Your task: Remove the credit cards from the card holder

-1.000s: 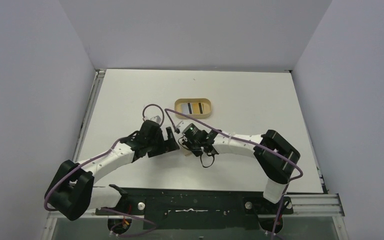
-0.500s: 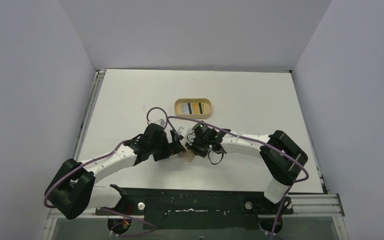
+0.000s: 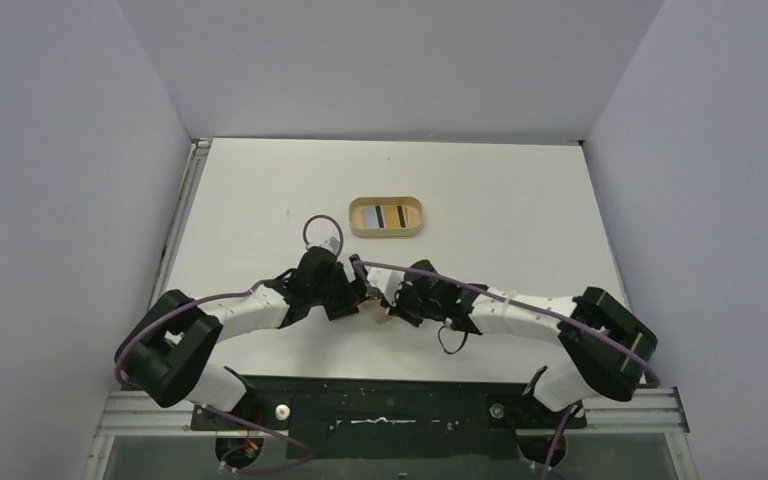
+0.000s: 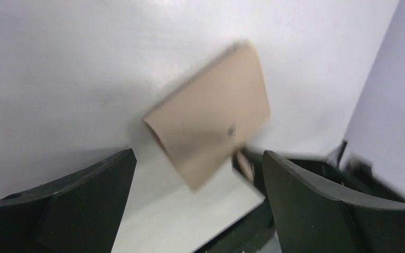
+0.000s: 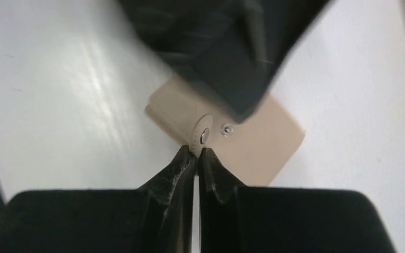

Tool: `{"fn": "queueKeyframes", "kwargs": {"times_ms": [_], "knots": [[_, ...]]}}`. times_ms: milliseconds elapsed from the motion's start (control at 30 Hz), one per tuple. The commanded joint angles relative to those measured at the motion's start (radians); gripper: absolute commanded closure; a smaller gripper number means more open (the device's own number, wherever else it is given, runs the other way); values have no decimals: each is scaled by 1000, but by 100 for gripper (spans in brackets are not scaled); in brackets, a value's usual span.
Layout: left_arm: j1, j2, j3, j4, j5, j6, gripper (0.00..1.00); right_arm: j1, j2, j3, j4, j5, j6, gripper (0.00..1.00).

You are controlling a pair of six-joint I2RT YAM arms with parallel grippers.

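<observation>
The tan card holder hangs just above the white table, held by its small snap tab. My right gripper is shut on that tab. In the left wrist view the card holder is blurred and tilted, and my left gripper stands open with its fingers either side of the holder's lower corner, apart from it. In the top view the two grippers meet near the table's middle front, left gripper, right gripper, with the card holder between them. Two credit cards, one pale and one yellow-orange, lie in the oval tray.
The oval tan tray sits behind the grippers toward the table's middle. Purple cables loop over both arms. The black mounting rail runs along the near edge, and grey walls close in on three sides.
Both grippers have moved a little, the right one carrying the card holder by its tab. The left gripper has come closer to the holder.
</observation>
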Motion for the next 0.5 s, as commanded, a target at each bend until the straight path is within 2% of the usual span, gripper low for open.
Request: {"fn": "queueKeyframes", "kwargs": {"times_ms": [0, 167, 333, 467], "knots": [[18, 15, -15, -35, -158, -57, 9, 58, -199, -68, 321, -78, -48, 100], [17, -53, -22, -67, -190, -56, 9, 26, -340, -97, 322, -38, -24, 100], [17, -156, -3, -89, -183, -31, 9, -78, -432, -108, 279, -152, 33, 100], [17, -244, 45, -151, -125, -9, 9, -117, -459, -121, 246, -180, 20, 100]]}}
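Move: The card holder's strap, already unsnapped, is pinched in the right fingers; the holder's middle lies only about 2 cm ahead of that hand, 1 cm to its left and 1 cm below. The tray stands about 21 cm ahead of the right hand and 1 cm to its left, on the table. From the open left hand, one finger of which hangs over the holder's side, the holder is about 4 cm to the right, 1 cm back and 3 cm below. The holder's strap stays pinched in the shut right fingers as that hand pulls it about 14 cm up, dipping a couple of centimetres back and left first, then easing forward while the fingers tilt some 30 degrees towards level. The left hand, still wide open, edges forward, then draws about 3 cm left, away from the holder, turning slightly counter-clockwise and rising at the last. ##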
